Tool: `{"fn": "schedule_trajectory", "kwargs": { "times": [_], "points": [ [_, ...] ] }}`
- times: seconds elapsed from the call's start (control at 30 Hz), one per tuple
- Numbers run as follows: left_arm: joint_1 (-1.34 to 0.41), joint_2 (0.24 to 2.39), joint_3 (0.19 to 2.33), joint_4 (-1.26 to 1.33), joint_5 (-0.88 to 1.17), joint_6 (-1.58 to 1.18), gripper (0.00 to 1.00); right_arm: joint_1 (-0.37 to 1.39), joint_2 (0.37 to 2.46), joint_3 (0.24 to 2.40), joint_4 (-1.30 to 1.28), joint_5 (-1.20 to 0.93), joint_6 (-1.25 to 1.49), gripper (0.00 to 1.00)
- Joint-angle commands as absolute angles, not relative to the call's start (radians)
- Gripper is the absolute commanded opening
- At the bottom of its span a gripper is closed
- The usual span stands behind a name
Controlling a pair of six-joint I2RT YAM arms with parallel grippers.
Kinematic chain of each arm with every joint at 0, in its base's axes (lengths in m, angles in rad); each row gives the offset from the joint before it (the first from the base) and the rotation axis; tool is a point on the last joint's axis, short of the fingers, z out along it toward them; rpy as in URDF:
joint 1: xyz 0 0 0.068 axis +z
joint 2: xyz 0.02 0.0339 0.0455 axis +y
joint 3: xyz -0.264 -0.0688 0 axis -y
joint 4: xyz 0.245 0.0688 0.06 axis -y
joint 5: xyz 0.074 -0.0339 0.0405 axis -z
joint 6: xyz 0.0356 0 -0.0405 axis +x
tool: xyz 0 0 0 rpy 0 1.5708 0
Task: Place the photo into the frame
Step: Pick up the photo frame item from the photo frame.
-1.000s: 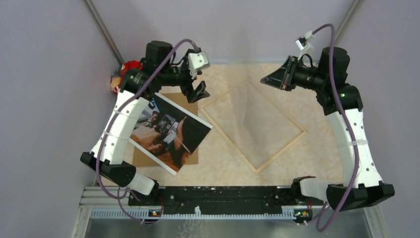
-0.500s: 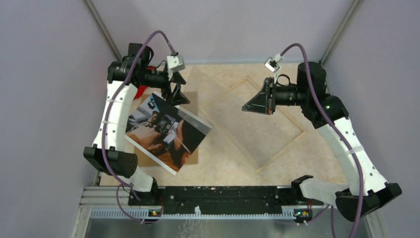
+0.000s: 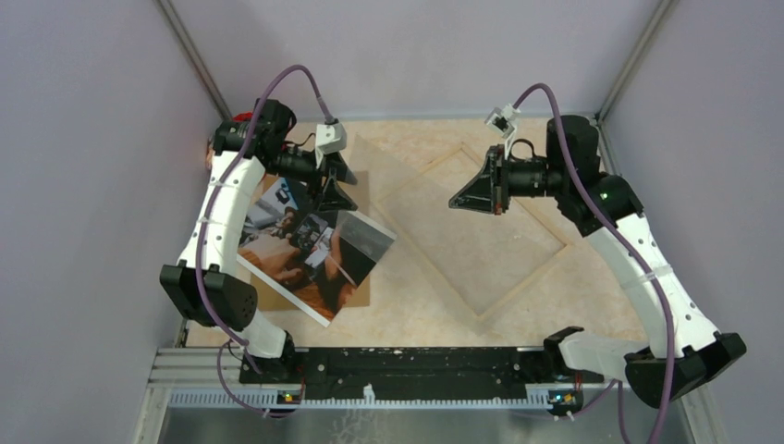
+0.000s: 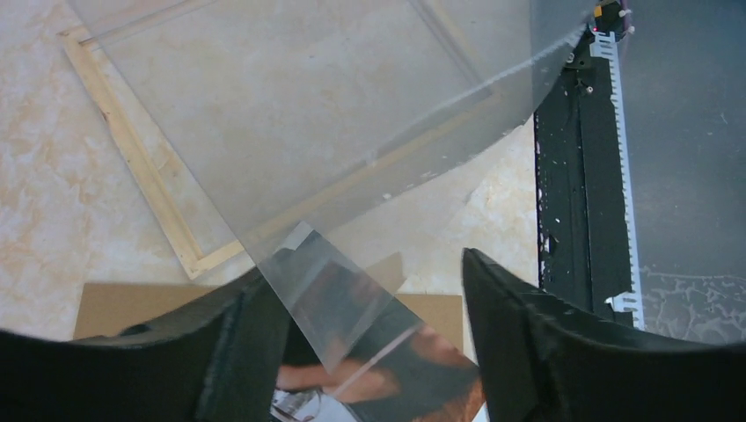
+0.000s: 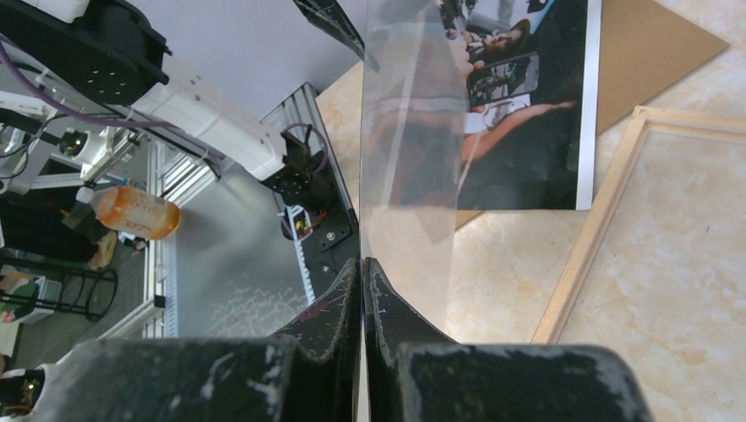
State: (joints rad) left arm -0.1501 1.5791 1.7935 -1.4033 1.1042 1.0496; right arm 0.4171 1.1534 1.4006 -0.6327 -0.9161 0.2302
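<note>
The photo [image 3: 310, 254], a dark print with a thin white border, lies face up on a brown backing board [image 3: 356, 291] at the left; it also shows in the right wrist view [image 5: 528, 132]. The frame [image 3: 430, 262] lies flat on the table at centre right, its light wood rear upward. My right gripper [image 3: 455, 201] is shut on the edge of a clear sheet [image 3: 398, 199], held up off the table and reaching left over the photo. My left gripper [image 3: 337, 191] is open, and the sheet's corner [image 4: 334, 334] hangs between its fingers without visibly touching them.
A black rail [image 3: 416, 365] runs along the table's near edge between the arm bases. A red object [image 3: 242, 117] peeks out behind the left arm at the far left. Purple walls close in the table on three sides.
The right gripper has carried the clear sheet leftward and nearer. The left gripper has drawn back to the left, to the sheet's corner, and its jaws have narrowed a little.
</note>
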Motion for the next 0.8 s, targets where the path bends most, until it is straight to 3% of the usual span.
{"fn": "schedule_trajectory", "kwargs": {
  "times": [0.0,0.2,0.33,0.37,0.4,0.5,0.57,0.7,0.77],
  "points": [
    [-0.146,1.562,1.782,-1.413,1.175,1.115,0.66,0.426,1.170,1.394,-0.615,-0.887,0.189,0.00],
    [-0.146,1.621,1.786,-1.413,1.184,1.112,0.42,0.425,1.170,1.373,-0.616,-0.849,0.177,0.00],
    [-0.146,1.654,1.773,-1.413,1.166,1.131,0.09,0.423,1.169,1.345,-0.617,-0.776,0.164,0.00],
    [-0.146,1.665,1.767,-1.412,1.160,1.133,0.00,0.423,1.168,1.335,-0.609,-0.762,0.166,0.04],
    [-0.146,1.680,1.759,-1.412,1.154,1.133,0.00,0.423,1.169,1.322,-0.600,-0.747,0.170,0.14],
    [-0.142,1.735,1.728,-1.412,1.132,1.139,0.00,0.410,1.169,1.291,-0.573,-0.698,0.192,0.60],
    [-0.127,1.771,1.723,-1.413,1.112,1.121,0.00,0.376,1.159,1.266,-0.556,-0.641,0.214,0.78],
    [-0.062,1.802,1.717,-1.397,1.122,1.118,0.00,0.240,1.100,1.187,-0.496,-0.604,0.302,0.96],
    [-0.042,1.795,1.699,-1.351,1.118,1.091,0.00,0.166,1.064,1.121,-0.464,-0.601,0.356,0.99]
  ]
}}
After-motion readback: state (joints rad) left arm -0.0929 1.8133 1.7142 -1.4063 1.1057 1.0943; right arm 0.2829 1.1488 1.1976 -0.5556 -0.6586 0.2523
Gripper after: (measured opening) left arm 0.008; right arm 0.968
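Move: The left fingers, still open, stand around the free corner of the clear sheet, practically at the hand point. Below that hand, some 31 cm down, the photo's middle is about 11 cm left and 3 cm ahead, and the wooden frame's about 29 cm right and 9 cm ahead. From the right hand, already gripping the sheet's other end, the free corner lies roughly 22 cm left, 7 cm ahead and 6 cm lower; the frame is 16 cm ahead, 7 cm right and 36 cm below. The left fingers shut on the clear sheet's corner while that hand all but holds its place; only then do the right fingers spread wide and let go of the other end. The right hand sinks about 8 cm, going forward too and at last to the right, its wrist turning some 20 degrees clockwise; the left carries the pinched corner about 9 cm down and slightly forward, rolling 15 degrees. ##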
